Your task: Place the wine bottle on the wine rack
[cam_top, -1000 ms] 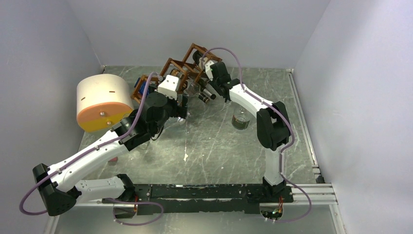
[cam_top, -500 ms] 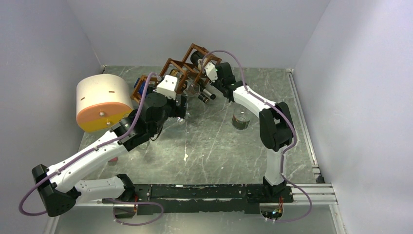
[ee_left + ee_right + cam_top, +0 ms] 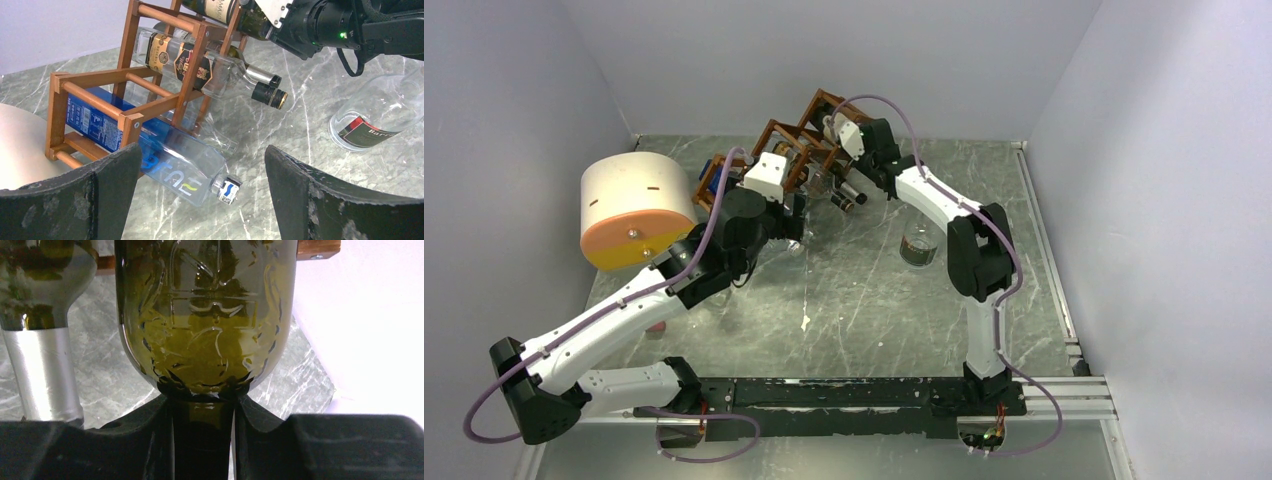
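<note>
The wine rack (image 3: 796, 140) is a reddish-brown wooden lattice at the back of the table, also in the left wrist view (image 3: 131, 82). My right gripper (image 3: 852, 137) is shut on the neck of the dark green wine bottle (image 3: 205, 325). The bottle's body reaches into the rack's top cell, with wood bars on either side of it. Its shoulder shows at the top of the left wrist view (image 3: 240, 15). My left gripper (image 3: 200, 195) hangs open in front of the rack's low end, its fingers (image 3: 110, 190) holding nothing.
A blue-tinted bottle (image 3: 170, 160) lies in the lowest cell. Two more bottles (image 3: 200, 60) lie in the middle cells, their necks sticking out. A clear bottle (image 3: 918, 246) stands on the table right of the rack. A cream-and-orange cylinder (image 3: 636, 210) lies at left.
My right gripper has moved a little back and left with the green bottle, towards the rack's top cell. The left arm has hardly moved.
</note>
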Tool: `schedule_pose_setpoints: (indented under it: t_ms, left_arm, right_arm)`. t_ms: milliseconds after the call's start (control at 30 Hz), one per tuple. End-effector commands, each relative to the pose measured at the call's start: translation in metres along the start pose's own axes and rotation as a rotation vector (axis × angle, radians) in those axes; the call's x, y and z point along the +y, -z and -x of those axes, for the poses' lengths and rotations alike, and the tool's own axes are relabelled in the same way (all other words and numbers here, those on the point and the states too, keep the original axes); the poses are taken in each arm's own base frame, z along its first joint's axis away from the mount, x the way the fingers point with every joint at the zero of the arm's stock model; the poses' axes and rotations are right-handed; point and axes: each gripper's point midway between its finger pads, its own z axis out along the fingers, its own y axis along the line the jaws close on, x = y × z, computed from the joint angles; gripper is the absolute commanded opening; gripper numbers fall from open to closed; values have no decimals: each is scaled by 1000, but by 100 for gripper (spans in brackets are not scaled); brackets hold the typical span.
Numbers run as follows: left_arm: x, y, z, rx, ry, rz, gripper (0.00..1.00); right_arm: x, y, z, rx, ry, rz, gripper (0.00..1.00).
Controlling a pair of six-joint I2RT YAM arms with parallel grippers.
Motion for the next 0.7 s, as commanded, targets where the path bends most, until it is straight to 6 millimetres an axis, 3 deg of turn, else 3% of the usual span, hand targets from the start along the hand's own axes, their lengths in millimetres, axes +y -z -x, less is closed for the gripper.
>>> schedule_pose_setpoints:
  t_ms: [0,133,333,400,667]
  left_arm:
    - [6,0,12,-16,-2,24,96]
    - [9,-1,10,-11,1,34,96]
    - [11,-1,9,-11,7,35,96]
    - [12,-1,10,-12,9,34,97]
    - [11,1,10,-17,21,23,96]
  right_arm:
    - [6,5,68,-207,-32,23,42]
    - [7,5,74,-232,-61,33,58]
    - [1,24,88,-316,-125,46,85]
    - [-2,24,84,-306,-139,36,87]
    - [-42,67,83,-394,-298,25,88]
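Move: The right hand still holds the wine bottle by its neck. The bottle's cell at the top of the rack lies about 9 cm ahead of that hand, 6 cm left and 2 cm higher. The silver-necked bottle's middle is roughly 5 cm ahead, 9 cm left and 8 cm below; the clear upright bottle stands some 15 cm back, 12 cm right, 5 cm lower. From the left hand the cell is about 30 cm ahead, 9 cm right, 13 cm down. The right fingers open, releasing the wine bottle's neck, and swing about 5 cm left, then rise some 5 cm. ##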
